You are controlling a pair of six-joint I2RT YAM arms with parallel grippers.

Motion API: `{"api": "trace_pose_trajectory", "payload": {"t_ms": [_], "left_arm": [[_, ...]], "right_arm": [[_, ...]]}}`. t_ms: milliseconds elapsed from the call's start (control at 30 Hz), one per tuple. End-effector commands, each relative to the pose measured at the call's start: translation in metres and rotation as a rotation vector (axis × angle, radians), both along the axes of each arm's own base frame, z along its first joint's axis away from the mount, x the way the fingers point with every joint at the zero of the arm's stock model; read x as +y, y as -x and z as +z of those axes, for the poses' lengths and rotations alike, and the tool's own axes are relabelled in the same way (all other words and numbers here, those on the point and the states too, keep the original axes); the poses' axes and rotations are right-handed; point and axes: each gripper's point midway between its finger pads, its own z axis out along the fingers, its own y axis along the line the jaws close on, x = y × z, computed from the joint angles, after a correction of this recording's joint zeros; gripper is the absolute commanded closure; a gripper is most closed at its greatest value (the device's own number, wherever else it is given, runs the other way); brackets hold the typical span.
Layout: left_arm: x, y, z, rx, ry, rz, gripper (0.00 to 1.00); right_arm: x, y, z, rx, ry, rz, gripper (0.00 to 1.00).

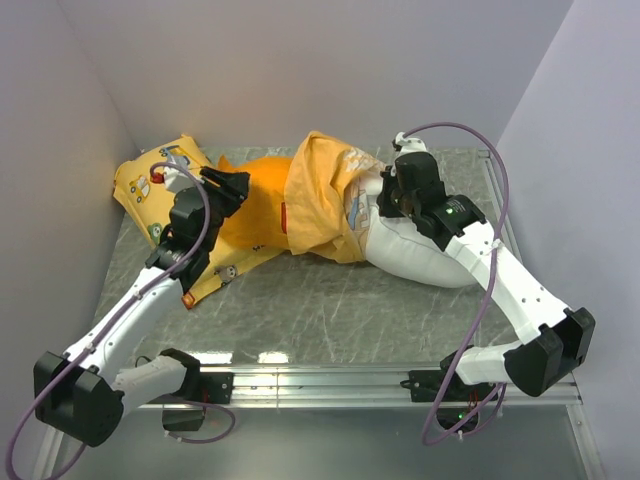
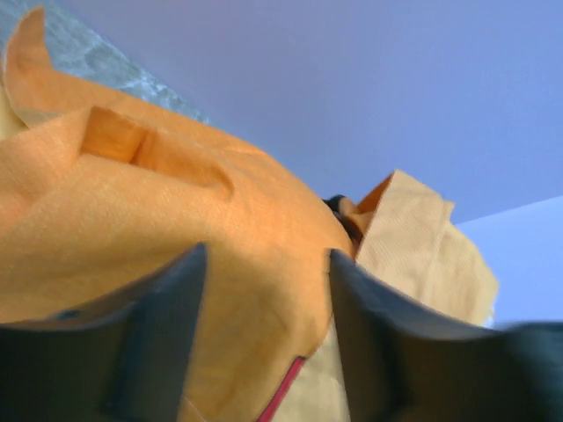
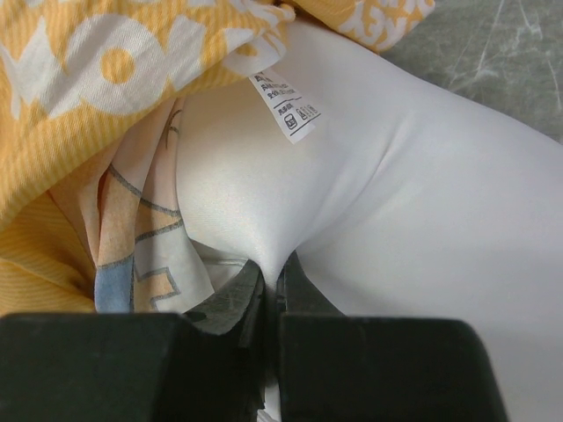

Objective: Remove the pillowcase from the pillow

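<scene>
The orange pillowcase (image 1: pixel 320 195) lies bunched at the middle back of the table, its paler reverse side showing. It still covers the left end of the white pillow (image 1: pixel 425 255), which sticks out to the right. My right gripper (image 1: pixel 385 203) is shut on a pinch of the pillow's white fabric (image 3: pixel 422 193) just beside the pillowcase's opening (image 3: pixel 88 88). My left gripper (image 1: pixel 238 188) is at the pillowcase's left part. In the left wrist view its fingers (image 2: pixel 264 255) stand apart with orange cloth (image 2: pixel 132 220) filling the gap between them.
Flat yellow cloth (image 1: pixel 150 180) printed with vehicles lies at the back left, partly under my left arm. A white care label (image 3: pixel 286 104) hangs on the pillow. Grey walls close in the left, back and right. A metal rail (image 1: pixel 320 380) runs along the front edge.
</scene>
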Motion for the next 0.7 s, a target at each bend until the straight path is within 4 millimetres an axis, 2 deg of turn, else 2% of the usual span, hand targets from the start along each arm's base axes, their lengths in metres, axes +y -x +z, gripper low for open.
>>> {"api": "trace_pose_trajectory", "payload": {"t_ms": [0, 33, 100, 133, 167, 200, 300, 400, 433, 500, 667], "left_arm": [[-0.015, 0.018, 0.016, -0.012, 0.008, -0.095, 0.32], [-0.019, 0.024, -0.002, 0.021, 0.03, -0.112, 0.17], [-0.027, 0.037, -0.007, 0.006, 0.081, -0.158, 0.1], [-0.031, 0.042, -0.029, 0.045, 0.104, -0.17, 0.05], [-0.036, 0.048, -0.033, 0.044, 0.118, -0.195, 0.04], [-0.04, 0.051, -0.048, 0.066, 0.125, -0.206, 0.03], [-0.056, 0.057, -0.061, 0.075, 0.163, -0.246, 0.01], [-0.068, 0.062, -0.088, 0.129, 0.194, -0.289, 0.01], [-0.07, 0.062, -0.087, 0.116, 0.226, -0.295, 0.01], [-0.073, 0.062, -0.098, 0.123, 0.241, -0.302, 0.01], [-0.077, 0.047, -0.085, 0.055, 0.261, -0.29, 0.01]], "right_arm": [[-0.003, -0.012, 0.105, -0.291, -0.144, -0.031, 1.0], [-0.003, -0.012, 0.105, -0.291, -0.145, -0.033, 1.0], [-0.001, -0.012, 0.105, -0.289, -0.151, -0.03, 1.0], [-0.001, -0.012, 0.105, -0.288, -0.152, -0.027, 1.0], [-0.001, -0.011, 0.107, -0.291, -0.156, -0.026, 1.0], [0.0, -0.011, 0.109, -0.293, -0.161, -0.021, 1.0], [-0.002, -0.011, 0.111, -0.296, -0.153, -0.03, 1.0], [-0.003, -0.01, 0.112, -0.297, -0.149, -0.031, 1.0], [-0.004, -0.01, 0.111, -0.295, -0.15, -0.031, 1.0], [-0.003, -0.01, 0.109, -0.291, -0.15, -0.03, 1.0], [-0.003, -0.01, 0.104, -0.281, -0.146, -0.031, 1.0]]}}
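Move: The orange pillowcase's near edge lies about 6 cm back, 8 cm to the right and some 20 cm below the left hand. From that hand, the white pillow, still pinched by the right hand, has its middle about 38 cm right and 8 cm back; the car-print cushion sits roughly 12 cm left and 2 cm back, both lower. From the right hand, the edge is about 24 cm left, 10 cm back and 15 cm below. Left hand sinks about 13 cm, drawing back and right towards the pillowcase's near edge, fingers opening wide. ##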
